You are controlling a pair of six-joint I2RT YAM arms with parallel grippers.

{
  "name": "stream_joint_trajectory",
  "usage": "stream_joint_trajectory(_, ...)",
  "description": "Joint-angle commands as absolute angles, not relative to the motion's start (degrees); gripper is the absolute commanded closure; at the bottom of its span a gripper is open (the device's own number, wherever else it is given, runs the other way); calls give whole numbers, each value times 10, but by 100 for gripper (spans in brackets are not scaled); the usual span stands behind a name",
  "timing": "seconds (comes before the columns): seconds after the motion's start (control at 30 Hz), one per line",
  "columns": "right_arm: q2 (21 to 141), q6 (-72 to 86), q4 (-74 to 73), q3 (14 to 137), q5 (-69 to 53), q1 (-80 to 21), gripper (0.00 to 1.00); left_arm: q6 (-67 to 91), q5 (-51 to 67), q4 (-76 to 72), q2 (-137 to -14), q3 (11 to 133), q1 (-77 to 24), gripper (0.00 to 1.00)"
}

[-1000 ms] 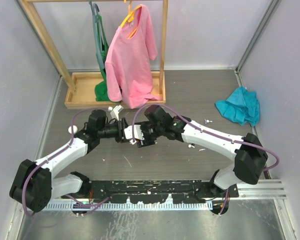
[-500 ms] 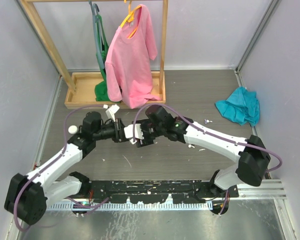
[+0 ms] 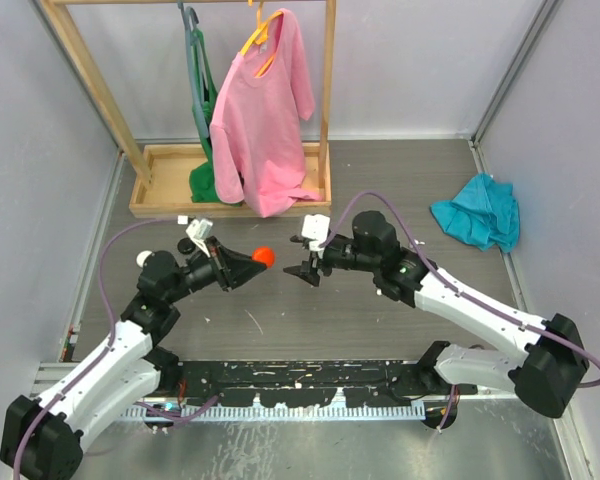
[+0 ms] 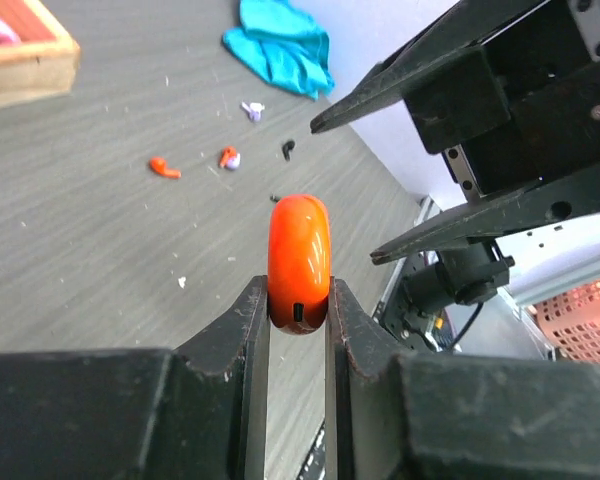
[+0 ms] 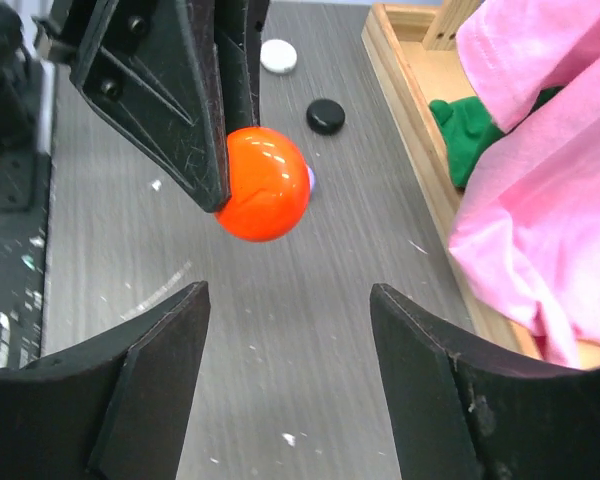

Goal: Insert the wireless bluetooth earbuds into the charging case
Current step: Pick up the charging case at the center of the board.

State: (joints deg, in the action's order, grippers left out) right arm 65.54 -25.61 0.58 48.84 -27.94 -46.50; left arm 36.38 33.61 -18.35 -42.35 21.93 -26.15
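My left gripper (image 4: 297, 290) is shut on an orange round charging case (image 4: 299, 258), held edge-on above the table with its lid closed. In the top view the case (image 3: 264, 256) hangs between the two arms, left gripper (image 3: 246, 264) on its left. My right gripper (image 5: 288, 295) is open and empty, a short way off and facing the case (image 5: 263, 183). Earbuds lie loose on the table: a red one (image 4: 160, 167), a red-and-pale one (image 4: 228, 157), a lilac one (image 4: 252, 110) and a dark one (image 4: 288, 149).
A white round case (image 5: 278, 56) and a black one (image 5: 326, 116) lie on the table beyond the left gripper. A wooden rack base (image 3: 170, 185) with a pink shirt (image 3: 265, 120) stands at the back. A teal cloth (image 3: 477, 212) lies at the right.
The two grippers were pressed together mid-table; they have drawn apart. The left one pulled back left with the orange case, the right one opened and withdrew to the right.
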Motion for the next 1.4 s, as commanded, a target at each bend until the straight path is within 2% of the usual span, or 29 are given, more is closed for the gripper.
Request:
stream_joint_trajectory(0.0, 624, -47, 215, 440, -313, -459, 29, 361, 293, -344, -377, 187, -263, 100)
stream_joint_trajectory(0.27, 644, 219, 532, 340, -243, -459, 26, 365, 254, -420, -319, 154, -263, 100)
stream_joint_trajectory(0.5, 712, 350, 707, 322, -225, -459, 29, 398, 259, -485, -337, 149, -263, 100)
stream_joint_trajectory(0.77, 777, 406, 769, 356, -244, -460, 37, 441, 268, -587, -401, 146, -271, 100)
stream_joint_trajectory(1.07, 819, 442, 820, 379, -266, -462, 49, 448, 270, -590, -403, 154, -276, 100)
stream_joint_trajectory(1.37, 841, 461, 850, 389, -280, -467, 56, 459, 269, -603, -401, 156, -286, 100)
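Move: The orange charging case, still pinched in the left fingertips, has its middle about 2 cm right and 1 cm ahead of the left hand point, at its height. From the empty, open right hand it lies some 7 cm left, straight across and roughly level. On the board some 15 cm below the right hand are the purple disc, about 19 cm left and 7 cm ahead, and an orange piece, about 11 cm right and 9 cm ahead. Both hands rise some 8 cm, tipping upward, while the right's narrowing fingers reach 4 cm left towards the case. ##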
